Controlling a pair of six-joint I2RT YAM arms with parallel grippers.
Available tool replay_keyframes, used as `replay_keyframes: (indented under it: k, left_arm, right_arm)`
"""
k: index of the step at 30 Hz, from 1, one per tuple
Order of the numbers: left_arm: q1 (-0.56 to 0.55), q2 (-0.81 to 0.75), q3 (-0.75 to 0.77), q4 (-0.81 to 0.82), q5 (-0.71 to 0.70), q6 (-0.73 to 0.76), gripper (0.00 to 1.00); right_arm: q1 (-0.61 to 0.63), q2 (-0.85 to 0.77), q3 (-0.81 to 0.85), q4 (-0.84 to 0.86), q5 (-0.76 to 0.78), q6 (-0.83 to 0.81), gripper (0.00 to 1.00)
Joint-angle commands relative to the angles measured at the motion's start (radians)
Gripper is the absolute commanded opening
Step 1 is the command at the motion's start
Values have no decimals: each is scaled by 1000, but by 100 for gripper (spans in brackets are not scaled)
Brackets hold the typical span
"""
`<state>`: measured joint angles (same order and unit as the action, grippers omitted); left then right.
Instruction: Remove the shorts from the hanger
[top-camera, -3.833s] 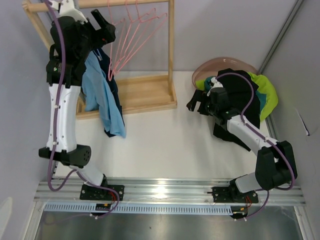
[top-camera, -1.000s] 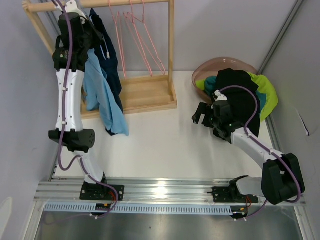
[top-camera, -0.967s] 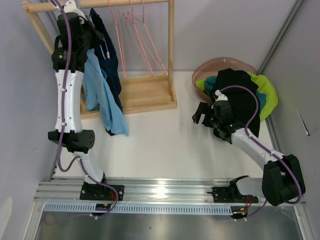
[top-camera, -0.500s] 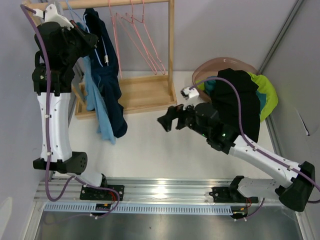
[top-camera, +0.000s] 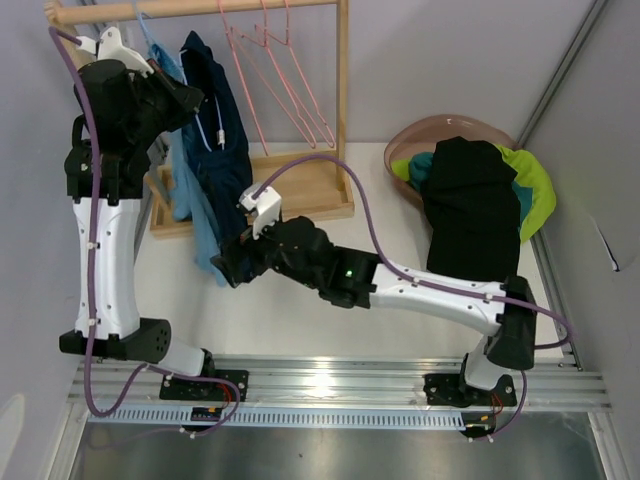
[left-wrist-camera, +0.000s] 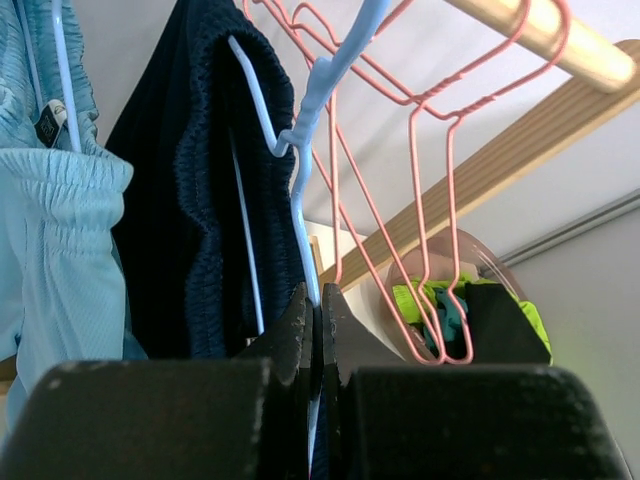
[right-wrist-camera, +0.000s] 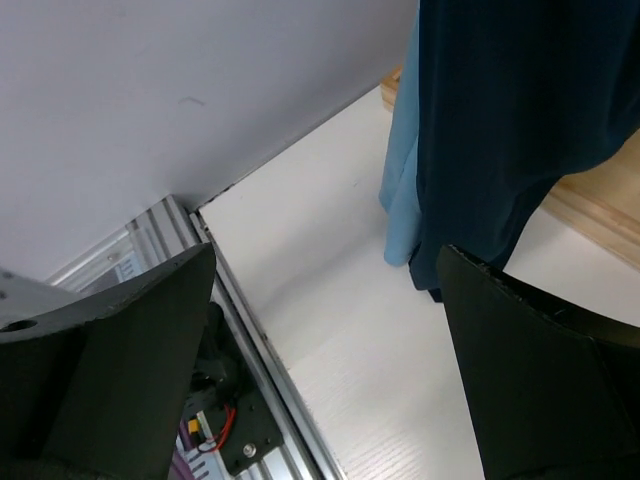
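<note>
Navy shorts (top-camera: 215, 130) hang on a light blue hanger (left-wrist-camera: 318, 90) from the wooden rail (top-camera: 200, 8). Light blue shorts (top-camera: 188, 195) hang just left of them. My left gripper (top-camera: 175, 100) is shut on the blue hanger's wire (left-wrist-camera: 312, 295), with the navy shorts (left-wrist-camera: 195, 200) and the light blue shorts (left-wrist-camera: 50, 230) to its left. My right gripper (top-camera: 222, 268) is open and empty, low over the table by the shorts' hems; the navy (right-wrist-camera: 520, 120) and light blue (right-wrist-camera: 405, 200) fabric hang just beyond it (right-wrist-camera: 325, 255). Black (top-camera: 470, 205), lime green (top-camera: 535, 185) and teal (top-camera: 420, 170) shorts lie in the bowl.
Several empty pink hangers (top-camera: 285, 70) hang right of the navy shorts and also show in the left wrist view (left-wrist-camera: 400, 200). The wooden rack's base (top-camera: 300, 185) and post (top-camera: 343, 100) stand at the back. A pink bowl (top-camera: 405, 140) sits far right. The metal rail (right-wrist-camera: 235, 330) runs along the near edge.
My right arm has swung from the bowl across the table to the hanging shorts' hems. My left gripper has shifted left and up at the rail, and the navy shorts now hang apart from the light blue ones.
</note>
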<state>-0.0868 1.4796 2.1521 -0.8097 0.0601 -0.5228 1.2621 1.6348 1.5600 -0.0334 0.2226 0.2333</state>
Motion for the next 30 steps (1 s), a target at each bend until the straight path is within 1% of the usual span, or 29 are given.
replay_keyframes:
  k: [1, 4, 6, 7, 8, 9, 10, 12, 13, 14, 15, 18, 21, 22, 23, 24, 25, 27, 29, 30]
  left_arm:
    - [-5, -87, 37, 81, 44, -11, 0]
    - [-5, -88, 75, 35, 67, -11, 0]
    - [-4, -96, 89, 20, 75, -11, 0]
    - [-5, -110, 83, 15, 84, -13, 0]
    - [-4, -116, 77, 15, 87, -11, 0]
    - [-5, -122, 74, 14, 89, -9, 0]
    - [-4, -130, 80, 14, 90, -6, 0]
    - [-4, -148, 61, 7, 86, -2, 0]
    - [-4, -156, 55, 9, 86, 1, 0]
    - [-4, -165, 43, 10, 84, 3, 0]
    - [-4, -166, 40, 12, 83, 6, 0]
    - [-4, -157, 66, 3, 66, 23, 0]
    - [-4, -136, 103, 4, 58, 35, 0]
    - [-4, -127, 110, 6, 57, 38, 0]
    - [-2, -116, 144, 4, 52, 43, 0]
    - [-2, -98, 158, 4, 34, 50, 0]
    - [-1, -88, 170, 6, 24, 58, 0]
    - [4, -71, 213, 7, -3, 73, 0]
    - [10, -50, 238, 6, -16, 78, 0]
    - [10, -47, 239, 3, -16, 76, 0]
  right_arm:
    - [2, 49, 72, 74, 70, -26, 99]
    - [5, 71, 51, 153, 101, -41, 99]
    - [6, 79, 23, 200, 153, -74, 96]
    - [10, 77, 3, 280, 176, -89, 95]
    - [10, 79, -21, 312, 187, -116, 95]
    - [10, 80, -23, 335, 196, -132, 93]
    - [10, 94, -20, 372, 220, -144, 89]
    - [10, 111, 4, 394, 245, -172, 84]
    - [10, 125, 17, 397, 263, -175, 43]
    - [11, 128, 24, 397, 267, -175, 18]
    - [20, 128, 20, 398, 276, -167, 0]
    - [54, 102, -24, 391, 302, -169, 0]
    - [137, 42, -162, 401, 359, -132, 0]
    - [192, 25, -245, 405, 371, -103, 0]
    - [222, -1, -280, 402, 404, -94, 0]
    - [256, -10, -311, 382, 432, -83, 0]
    - [323, -18, -361, 371, 464, -62, 0]
    - [384, -32, -394, 313, 553, -28, 0]
    - [442, -41, -431, 277, 607, 33, 0]
    - [450, -50, -442, 251, 616, 52, 0]
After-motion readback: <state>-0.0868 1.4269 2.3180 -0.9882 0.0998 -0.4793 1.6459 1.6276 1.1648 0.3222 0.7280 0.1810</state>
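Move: The lower hem of the navy shorts, hanging from the blue hanger held by the left hand, lies about 7 cm ahead of the right hand, some 3 cm to its left and a little lower. The light blue shorts hang roughly 9 cm ahead and 7 cm left of the right hand. From the left hand that hem is about 18 cm below, 12 cm back and 2 cm right, with the pink hangers 8 cm ahead and 14 cm to its right. The navy shorts' hem is pinched by the right fingers, which dip, edge about 4 cm forward with a slight turn clockwise and shut, then haul back some 15 cm and about 10 cm down, away from the rack. Still gripping the blue hanger, the left hand first draws back 6 to 7 cm and rises a little, then roughly holds there against the pull. ##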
